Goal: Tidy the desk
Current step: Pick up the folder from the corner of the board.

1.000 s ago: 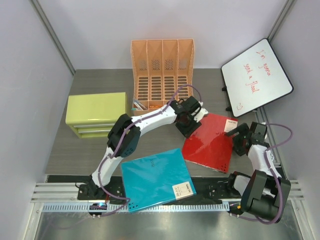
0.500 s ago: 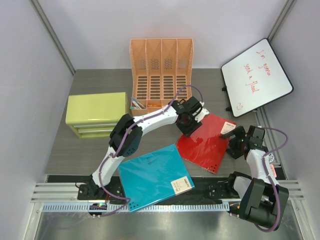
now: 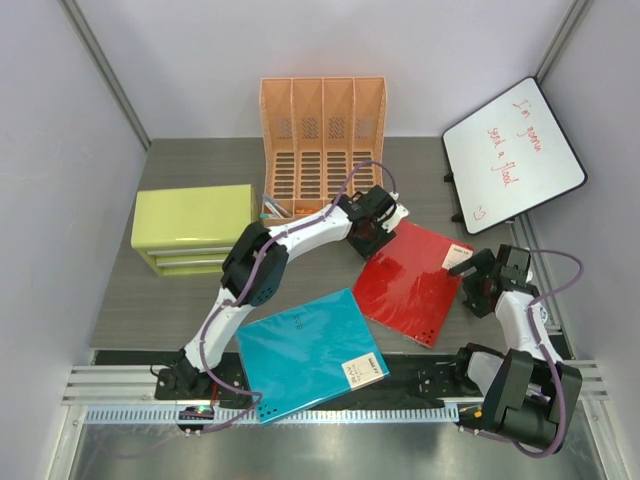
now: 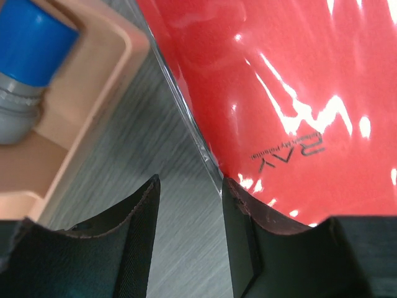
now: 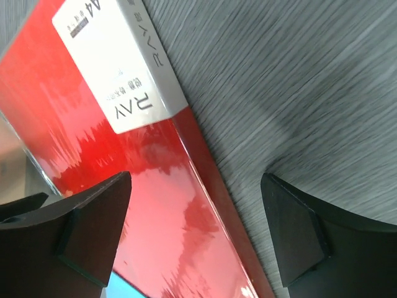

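The dark grey wood-grain desk carries a glossy red folder at centre right and a teal folder near the front edge. My left gripper is at the red folder's far left corner. In the left wrist view that gripper is open, with bare desk in the gap and its right finger over the red folder. My right gripper is wide open at the red folder's right edge. In the right wrist view it straddles the edge of the red folder.
An orange mesh file rack stands at the back, with a blue-capped marker in its base. A lime-green drawer cabinet sits at the left. A small whiteboard leans at the back right. The teal folder overhangs the front rail.
The red folder has turned a little and slid left. My left gripper has shifted slightly towards the rack. My right gripper has opened wider at the folder's right edge.
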You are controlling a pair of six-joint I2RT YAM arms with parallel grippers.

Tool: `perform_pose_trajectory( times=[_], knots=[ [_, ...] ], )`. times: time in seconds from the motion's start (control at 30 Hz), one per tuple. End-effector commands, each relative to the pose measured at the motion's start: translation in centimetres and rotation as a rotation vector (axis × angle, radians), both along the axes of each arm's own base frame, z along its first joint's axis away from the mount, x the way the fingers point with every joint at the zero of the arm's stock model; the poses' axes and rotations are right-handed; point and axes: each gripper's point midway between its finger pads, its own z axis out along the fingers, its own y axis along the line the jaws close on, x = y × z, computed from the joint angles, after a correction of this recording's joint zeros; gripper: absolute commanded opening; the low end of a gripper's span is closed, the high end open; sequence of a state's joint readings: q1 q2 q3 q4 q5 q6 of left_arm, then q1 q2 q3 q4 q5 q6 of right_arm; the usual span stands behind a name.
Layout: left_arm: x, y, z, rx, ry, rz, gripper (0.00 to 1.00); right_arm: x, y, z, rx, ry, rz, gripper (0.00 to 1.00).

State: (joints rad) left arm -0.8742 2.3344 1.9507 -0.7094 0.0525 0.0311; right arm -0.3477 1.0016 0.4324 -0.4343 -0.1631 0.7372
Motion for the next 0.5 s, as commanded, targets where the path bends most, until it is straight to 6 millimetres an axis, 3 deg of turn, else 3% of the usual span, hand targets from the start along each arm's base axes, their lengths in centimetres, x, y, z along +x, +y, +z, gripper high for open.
perform_pose_trajectory(
  times=[0.0, 0.13, 0.23, 0.33, 0.37, 0.47],
  knots=[
    [0.4, -1.7, 0.2, -0.030, -0.034, -0.025, 0.46, 0.9, -2.3, 0.2, -0.103, -0.013, -0.067, 0.92],
    [0.0, -2.2, -0.3, -0.029, -0.023, -0.041, 0.46, 2.8, -2.5, -0.3, -0.079, -0.075, -0.089, 0.92],
    [0.0, -2.3, -0.3, -0.034, -0.022, -0.046, 0.46, 3.7, -2.1, -1.7, -0.040, -0.098, -0.089, 0.92],
    [0.0, -2.3, -0.4, -0.031, -0.022, -0.052, 0.45, 4.3, -0.8, -3.0, 0.031, -0.141, -0.072, 0.89],
    [0.0, -2.4, -0.4, -0.032, -0.024, -0.056, 0.45, 3.6, 0.1, -3.8, 0.074, -0.136, -0.059, 0.88],
    [-0.1, -2.5, -0.2, -0.038, -0.021, -0.065, 0.45, 4.0, 1.2, -4.2, 0.126, -0.180, -0.034, 0.86]
  ],
)
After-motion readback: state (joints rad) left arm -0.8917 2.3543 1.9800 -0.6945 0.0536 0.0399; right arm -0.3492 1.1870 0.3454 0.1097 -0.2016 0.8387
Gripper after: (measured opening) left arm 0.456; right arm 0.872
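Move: The red folder's middle lies about 12 cm left of the right hand, level fore and aft and 2 cm lower; its white label is some 6 cm ahead and 1 cm left. The blue folder lies roughly 37 cm left and 18 cm back. From the left hand, the red folder's middle is about 9 cm back and 11 cm right; the orange rack's is some 15 cm ahead and 11 cm left. Slide the right gripper about 7 cm forward, drifting slightly right at first, along the red folder's right-hand edge to its white label. Stay low and level, keep the wide-open fingers straddling that edge, and swing the fingertips some 15 degrees outward and up. Ease the left gripper just over 1 cm right at the folder's left edge, then hold there half open. ##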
